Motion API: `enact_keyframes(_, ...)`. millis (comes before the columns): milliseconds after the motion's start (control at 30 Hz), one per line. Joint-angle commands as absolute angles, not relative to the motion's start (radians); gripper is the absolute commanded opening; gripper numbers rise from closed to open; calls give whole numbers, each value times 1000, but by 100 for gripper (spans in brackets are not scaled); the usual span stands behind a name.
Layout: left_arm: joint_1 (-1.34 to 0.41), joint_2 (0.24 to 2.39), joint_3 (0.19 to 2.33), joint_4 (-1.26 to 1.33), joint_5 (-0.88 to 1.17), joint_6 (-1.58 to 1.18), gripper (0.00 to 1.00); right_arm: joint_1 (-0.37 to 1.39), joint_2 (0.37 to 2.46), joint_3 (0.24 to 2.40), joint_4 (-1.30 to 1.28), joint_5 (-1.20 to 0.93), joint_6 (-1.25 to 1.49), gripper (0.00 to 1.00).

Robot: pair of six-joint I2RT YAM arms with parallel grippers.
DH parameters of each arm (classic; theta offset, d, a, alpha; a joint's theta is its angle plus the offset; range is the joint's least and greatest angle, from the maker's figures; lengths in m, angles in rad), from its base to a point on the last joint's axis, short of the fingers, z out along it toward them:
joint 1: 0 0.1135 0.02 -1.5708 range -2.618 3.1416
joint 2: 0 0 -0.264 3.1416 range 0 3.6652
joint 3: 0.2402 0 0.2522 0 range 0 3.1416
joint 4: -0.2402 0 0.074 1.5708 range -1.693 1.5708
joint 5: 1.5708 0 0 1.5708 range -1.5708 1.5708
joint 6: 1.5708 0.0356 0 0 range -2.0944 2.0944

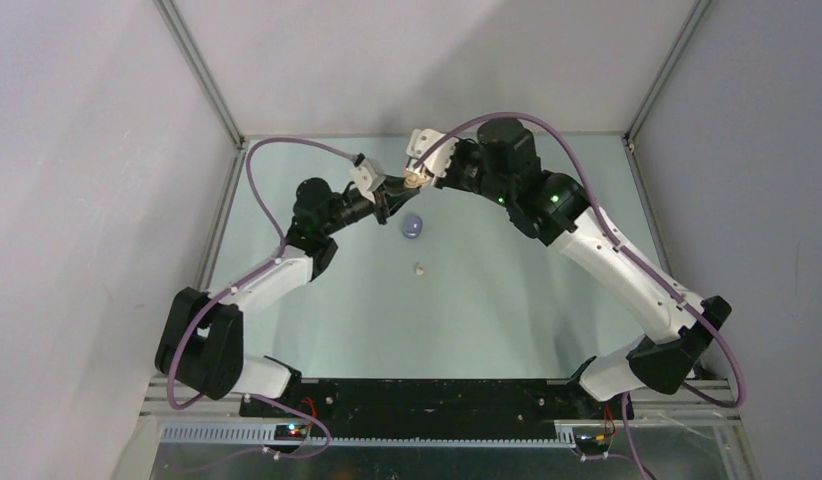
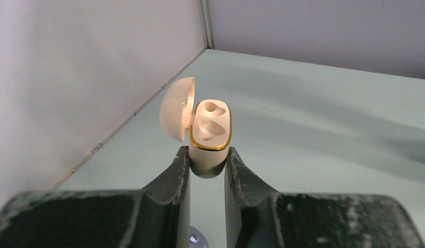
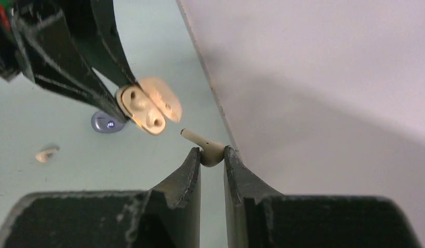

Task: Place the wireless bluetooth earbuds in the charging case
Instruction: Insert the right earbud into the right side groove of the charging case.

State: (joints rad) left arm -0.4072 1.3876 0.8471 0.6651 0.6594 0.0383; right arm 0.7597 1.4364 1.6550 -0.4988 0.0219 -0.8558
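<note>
A cream charging case (image 2: pixel 210 135) with a gold rim is held off the table by my left gripper (image 2: pixel 207 157), shut on its lower body. Its lid (image 2: pixel 177 108) is flipped open to the left and both sockets look empty. The right wrist view shows the same case (image 3: pixel 142 109) up left of my right gripper (image 3: pixel 212 153), which is shut on a cream earbud (image 3: pixel 207 146) whose stem points toward the case, a short gap away. In the top view the two grippers meet near the case (image 1: pixel 415 175). Another cream earbud (image 1: pixel 420 269) lies on the table.
A purple closed case (image 1: pixel 413 228) with a small lit display sits on the table below the grippers, also seen as the purple case (image 3: pixel 106 123). The loose cream earbud (image 3: pixel 46 153) lies just in front of it. The enclosure's back wall (image 3: pixel 324 77) is close by.
</note>
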Motion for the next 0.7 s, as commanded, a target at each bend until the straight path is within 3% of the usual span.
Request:
enact_keyframes(0,-438,1376,805,818,618,132,0,814,1501,1757,-616,146,-807,0)
enact_keyframes(667,-502,1325,738,841,488,-8,0,922,1628,1873,-671,362,-869,0)
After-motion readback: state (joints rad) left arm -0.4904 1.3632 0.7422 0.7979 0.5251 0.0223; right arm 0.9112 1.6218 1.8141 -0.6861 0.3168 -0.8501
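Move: The open charging case, in the left fingers, is roughly 6 cm to the left of the right hand, 1 cm ahead and 8 cm lower; the right hand holds the right earbud, stem out. On the table some 37 cm below, the purple case sits about 6 cm ahead and 5 cm left, the other earbud about 3 cm back and 3 cm left. From the left hand point, the charging case's middle is 2 cm right, 1 cm ahead and 1 cm up. The right hand, still pinching the right earbud, shifts left by nearly 3 cm and then sinks about 4 cm towards the charging case, its fingers tipping further down by some 15 degrees as the stem is brought over the groove at the case's far end from the left hand, where it slows almost to a halt. The left hand keeps its grip on the open case and eases back and slightly right by about 2 cm, with hardly any turn, while both grippers keep their opening. ##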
